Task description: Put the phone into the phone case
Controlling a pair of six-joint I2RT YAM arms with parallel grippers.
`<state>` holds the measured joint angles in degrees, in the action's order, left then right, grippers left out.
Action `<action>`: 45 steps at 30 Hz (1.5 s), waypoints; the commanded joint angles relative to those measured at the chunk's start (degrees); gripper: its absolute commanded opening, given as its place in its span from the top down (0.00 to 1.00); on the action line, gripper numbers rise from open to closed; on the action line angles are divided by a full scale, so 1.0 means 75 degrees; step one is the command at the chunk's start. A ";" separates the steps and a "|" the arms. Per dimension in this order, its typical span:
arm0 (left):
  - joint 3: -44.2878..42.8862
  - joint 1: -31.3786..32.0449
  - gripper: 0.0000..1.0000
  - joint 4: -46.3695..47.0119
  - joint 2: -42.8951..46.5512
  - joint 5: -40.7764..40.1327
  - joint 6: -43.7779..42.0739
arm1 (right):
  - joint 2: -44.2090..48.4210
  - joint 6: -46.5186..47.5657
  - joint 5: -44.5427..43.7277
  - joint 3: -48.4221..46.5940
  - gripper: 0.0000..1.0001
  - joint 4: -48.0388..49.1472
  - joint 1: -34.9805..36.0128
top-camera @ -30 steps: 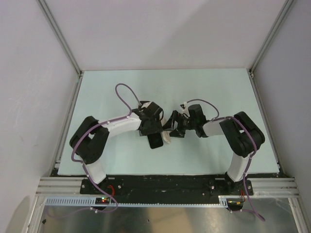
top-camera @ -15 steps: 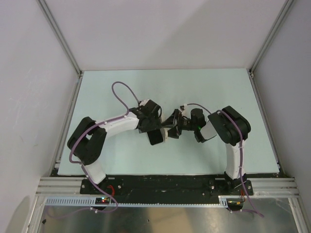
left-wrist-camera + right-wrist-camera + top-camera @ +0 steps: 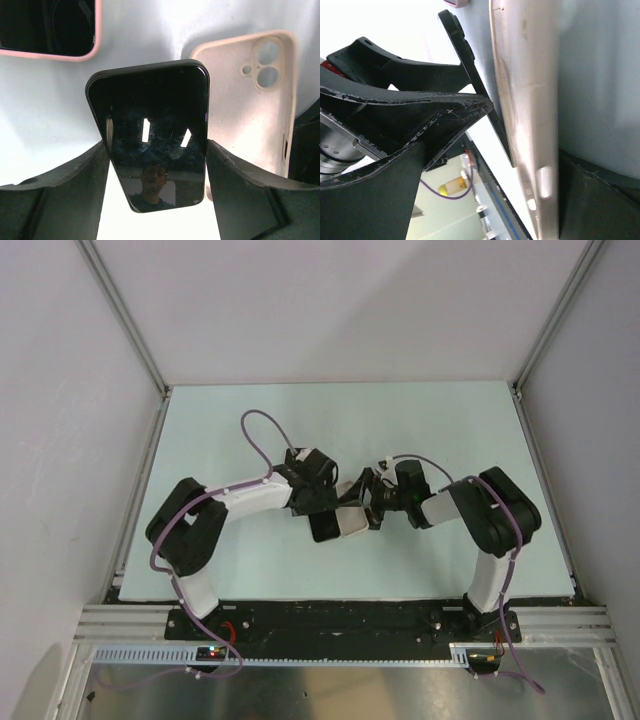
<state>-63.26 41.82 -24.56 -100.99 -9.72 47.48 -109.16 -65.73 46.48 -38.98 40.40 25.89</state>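
Observation:
My left gripper (image 3: 156, 150) is shut on the phone (image 3: 150, 135), its fingers pressing both long edges of the glossy black screen, which tilts up over the table. Just to its right the pale peach phone case (image 3: 250, 105) lies open side up, camera cut-outs at its far end. In the right wrist view the phone case (image 3: 525, 100) shows edge-on against one finger (image 3: 600, 200) of my right gripper (image 3: 492, 150), whose jaws stand wide open. From above, both grippers meet at mid-table: left gripper (image 3: 325, 525), right gripper (image 3: 367, 510), the phone case (image 3: 352, 522) between them.
A second black slab with a pink rim (image 3: 50, 30) lies on the table beyond the held phone. The pale green table (image 3: 450, 430) is bounded by metal frame rails (image 3: 130, 330) and white walls. Purple cables (image 3: 255, 435) loop above both wrists.
My right gripper has opened wider and its arm has swung about beside the case. The left arm shifted slightly, still holding the phone; more of the pale case shows now.

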 commanded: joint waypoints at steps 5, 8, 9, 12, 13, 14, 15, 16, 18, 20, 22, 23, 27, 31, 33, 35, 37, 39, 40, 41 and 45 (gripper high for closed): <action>-0.0196 0.0260 0.86 0.0116 0.0095 0.0458 -0.0267 | 0.1549 0.2294 -0.2401 -0.0089 0.01 -0.4467 -0.0070; -0.0168 0.0261 0.87 0.0120 0.0141 0.0573 -0.0225 | 0.2109 0.2628 -0.3486 0.0016 0.01 -0.5574 -0.0080; -0.0156 0.0266 0.87 0.0121 0.0165 0.0612 -0.0190 | 0.2309 0.2714 -0.3857 0.0041 0.01 -0.5850 -0.0073; -0.0125 0.0254 0.87 0.0120 0.0271 0.0744 -0.0041 | 0.2769 0.2827 -0.4755 0.0054 0.01 -0.6369 -0.0008; -0.0128 0.0257 0.87 0.0115 0.0300 0.0797 0.0060 | 0.2914 0.2837 -0.5037 0.0054 0.01 -0.6470 0.0022; -0.0136 0.0258 0.87 0.0113 0.0332 0.0835 0.0146 | 0.3045 0.2842 -0.5236 0.0053 0.01 -0.6532 0.0055; -0.0133 0.0259 0.87 0.0111 0.0348 0.0884 0.0265 | 0.3128 0.2844 -0.5418 0.0047 0.01 -0.6563 0.0094; -0.0161 0.0259 0.87 0.0111 0.0350 0.0914 0.0365 | 0.3188 0.2845 -0.5561 0.0044 0.02 -0.6567 0.0114; -0.0241 0.0256 0.87 0.0119 0.0299 0.0992 0.0561 | 0.3229 0.2873 -0.5821 0.0036 0.05 -0.6534 0.0135; -0.0355 0.0256 0.87 0.0118 0.0213 0.1079 0.0738 | 0.3172 0.2965 -0.5968 -0.0007 0.10 -0.6474 0.0143; -0.0448 0.0256 0.87 0.0112 0.0177 0.1127 0.0877 | 0.3079 0.3069 -0.6052 -0.0111 0.16 -0.6441 0.0160; -0.0495 0.0252 0.87 0.0088 0.0159 0.1129 0.0952 | 0.3022 0.3110 -0.6072 -0.0170 0.18 -0.6430 0.0176; -0.0724 0.0254 0.88 -0.0019 0.0094 0.1141 0.1128 | 0.2819 0.3241 -0.6077 -0.0321 0.27 -0.6319 0.0218; -0.1030 0.0242 0.88 -0.0176 -0.0022 0.1019 0.1193 | 0.2516 0.3382 -0.5986 -0.0474 0.36 -0.6242 0.0232; -0.1211 0.0232 0.88 -0.0254 -0.0160 0.0980 0.1195 | 0.2343 0.3440 -0.5951 -0.0541 0.41 -0.6222 0.0252; -0.1429 0.0220 0.88 -0.0347 -0.0347 0.0953 0.1184 | 0.2203 0.3484 -0.5910 -0.0614 0.45 -0.6246 0.0269; -0.1654 0.0206 0.88 -0.0420 -0.0567 0.0946 0.1176 | 0.2116 0.3525 -0.5862 -0.0662 0.48 -0.6255 0.0291; -0.1892 0.0187 0.88 -0.0497 -0.0777 0.0915 0.1162 | 0.2070 0.3549 -0.5844 -0.0694 0.50 -0.6257 0.0323; -0.2007 0.0182 0.88 -0.0527 -0.0880 0.0900 0.1159 | 0.2061 0.3561 -0.5851 -0.0695 0.50 -0.6262 0.0340; -0.2089 0.0180 0.88 -0.0578 -0.0956 0.0887 0.1164 | 0.2056 0.3567 -0.5860 -0.0702 0.50 -0.6258 0.0354; -0.2181 0.0170 0.86 -0.0647 -0.1156 0.0747 0.1259 | 0.2043 0.3583 -0.5863 -0.0725 0.51 -0.6314 0.0373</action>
<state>-76.75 43.53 -28.60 -109.27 -2.85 55.51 -91.68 -40.27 3.81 -44.40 -4.01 28.03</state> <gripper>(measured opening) 0.746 0.492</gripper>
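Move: My left hand still holds the black phone by its edges. The empty phone case lies flat, its middle about 7 cm to this hand's right, 1 cm ahead and 4 cm below. A second phone in a pink case lies about 8 cm ahead and 5 cm left of the left hand, just as low. The case's middle is about 1 cm ahead of my open right hand and about 4 cm below, neither left nor right; the held phone is about 7 cm to the right hand's left, 1 cm back and 1 cm lower. I draw my right hand about 10 cm to the right, clear of the case, sinking some 3 cm and easing forward while I tip its fingers steeply down and half close them on nothing. My left hand keeps its grip and carries the phone rightward about 6 cm, first sliding back, then rising and coming forward over the case before starting down towards it. ##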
